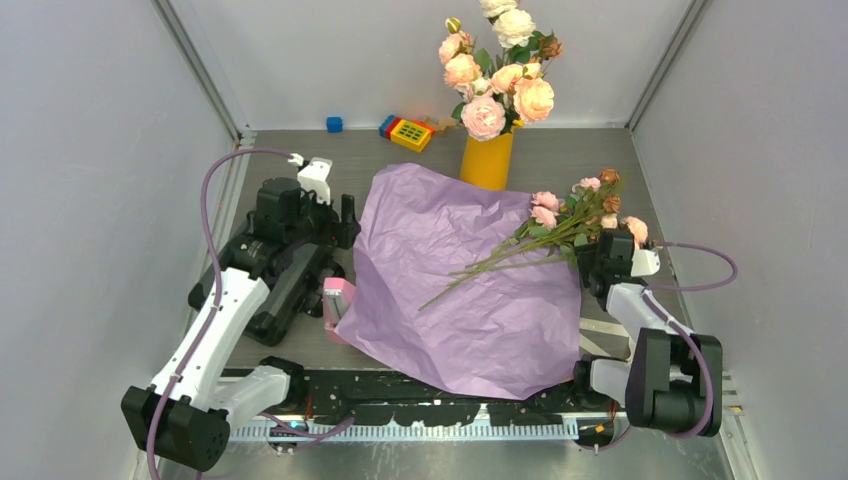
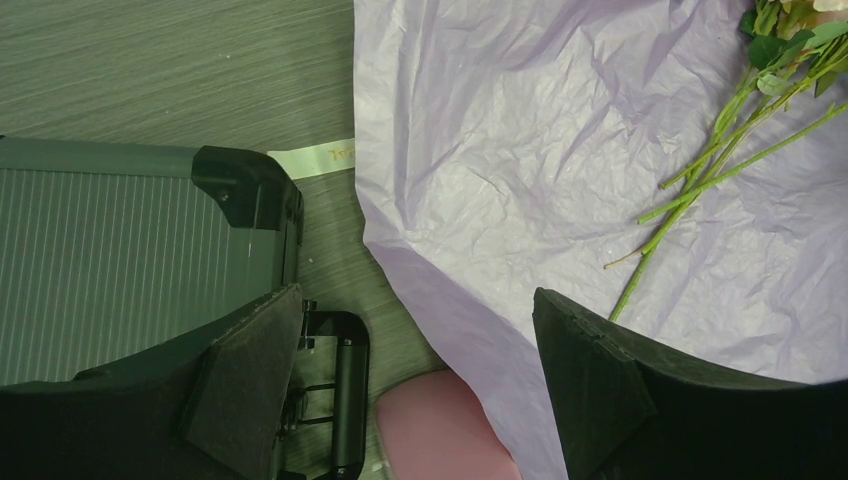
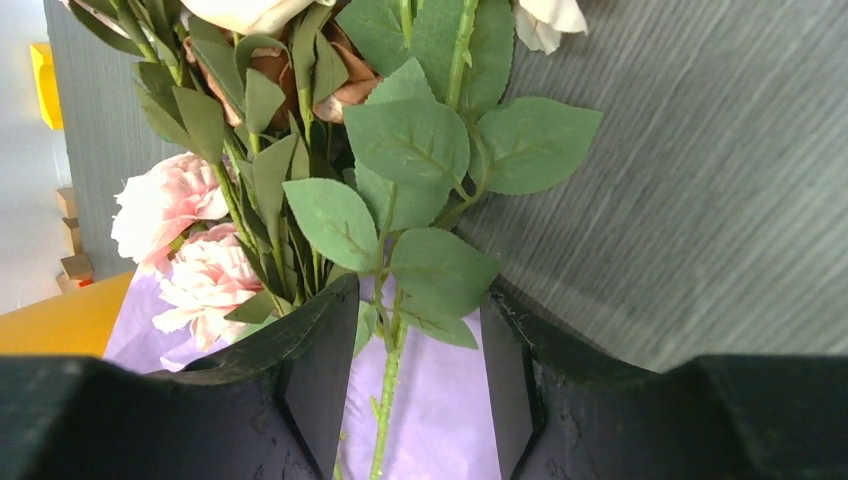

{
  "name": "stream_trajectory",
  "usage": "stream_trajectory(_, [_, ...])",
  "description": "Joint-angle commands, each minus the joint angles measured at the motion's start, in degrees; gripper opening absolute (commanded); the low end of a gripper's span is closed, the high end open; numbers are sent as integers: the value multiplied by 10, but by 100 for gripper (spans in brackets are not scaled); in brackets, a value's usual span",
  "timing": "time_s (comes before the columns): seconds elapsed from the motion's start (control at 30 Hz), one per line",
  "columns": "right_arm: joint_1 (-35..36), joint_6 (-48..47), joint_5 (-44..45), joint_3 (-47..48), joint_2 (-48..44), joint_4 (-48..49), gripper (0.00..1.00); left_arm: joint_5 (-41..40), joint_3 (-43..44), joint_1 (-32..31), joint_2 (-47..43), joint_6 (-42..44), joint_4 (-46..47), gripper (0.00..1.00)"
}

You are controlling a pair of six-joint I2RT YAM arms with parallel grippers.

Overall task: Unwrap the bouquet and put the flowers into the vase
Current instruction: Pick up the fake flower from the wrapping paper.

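The bouquet's lilac paper (image 1: 460, 270) lies spread flat on the table, and the flowers (image 1: 585, 210) rest on its right part. Their thin green stems (image 2: 700, 180) point toward the paper's middle. My right gripper (image 1: 597, 252) sits at the leafy part just below the blooms. In the right wrist view its jaws (image 3: 415, 340) stand open above one green stem (image 3: 385, 400), and neither pad touches it. My left gripper (image 1: 345, 222) is open and empty above the paper's left edge (image 2: 420, 390). The yellow-orange vase (image 1: 487, 160) stands behind the paper, holding bigger pale roses (image 1: 500, 60).
A pink object (image 1: 338, 300) pokes out from under the paper's left edge, also visible in the left wrist view (image 2: 440, 435). Colourful toy blocks (image 1: 405, 131) and a blue cube (image 1: 334, 124) sit at the back. Grey walls enclose the table on three sides.
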Motion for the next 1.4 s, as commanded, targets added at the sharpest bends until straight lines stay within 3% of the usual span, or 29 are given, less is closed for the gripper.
stream_trajectory(0.0, [-9, 3, -18, 6, 39, 91, 52, -1, 0, -3, -10, -4, 18, 87])
stream_trajectory(0.2, [-13, 5, -15, 15, 87, 121, 42, -2, 2, -3, -6, -3, 17, 87])
stream_trajectory(0.47, [-18, 8, -7, 12, 126, 150, 40, -3, 2, -3, -2, -2, 16, 88])
stream_trajectory(0.67, [-21, 9, -1, 9, 123, 156, 24, -5, 2, -3, -2, -2, 16, 88])
stream_trajectory(1.0, [-21, 13, 40, -2, -20, 63, 1, -4, 1, -3, -7, -2, 16, 87])
stream_trajectory(1.37, [-21, -44, 84, 32, -193, -78, 0, -3, 1, -3, -16, -3, 17, 87])
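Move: The right hand's half-open fingertips straddle the line of the nearest flower's stem, whose leafy part lies about 3 cm ahead, 1 cm right and some 3 cm below. That flower's peach bloom is roughly 6 cm ahead and 4 cm right; the brown blooms are about 11 cm ahead and level sideways, the two pink blooms some 9 cm ahead and 16 cm left. From the left hand the stem lies about 55 cm right, 4 cm ahead and 21 cm below. The right hand pushes forward about 3 cm and sinks a little over 2 cm onto the nearest flower's stem, fingers narrowing on the way and then closing to pinch the leafy stem between their tips. Keeping that grip, it lifts roughly 8 cm while drawing back some 3 cm and slightly right, away from the other flowers, the fingers tipping up about 10 degrees. ##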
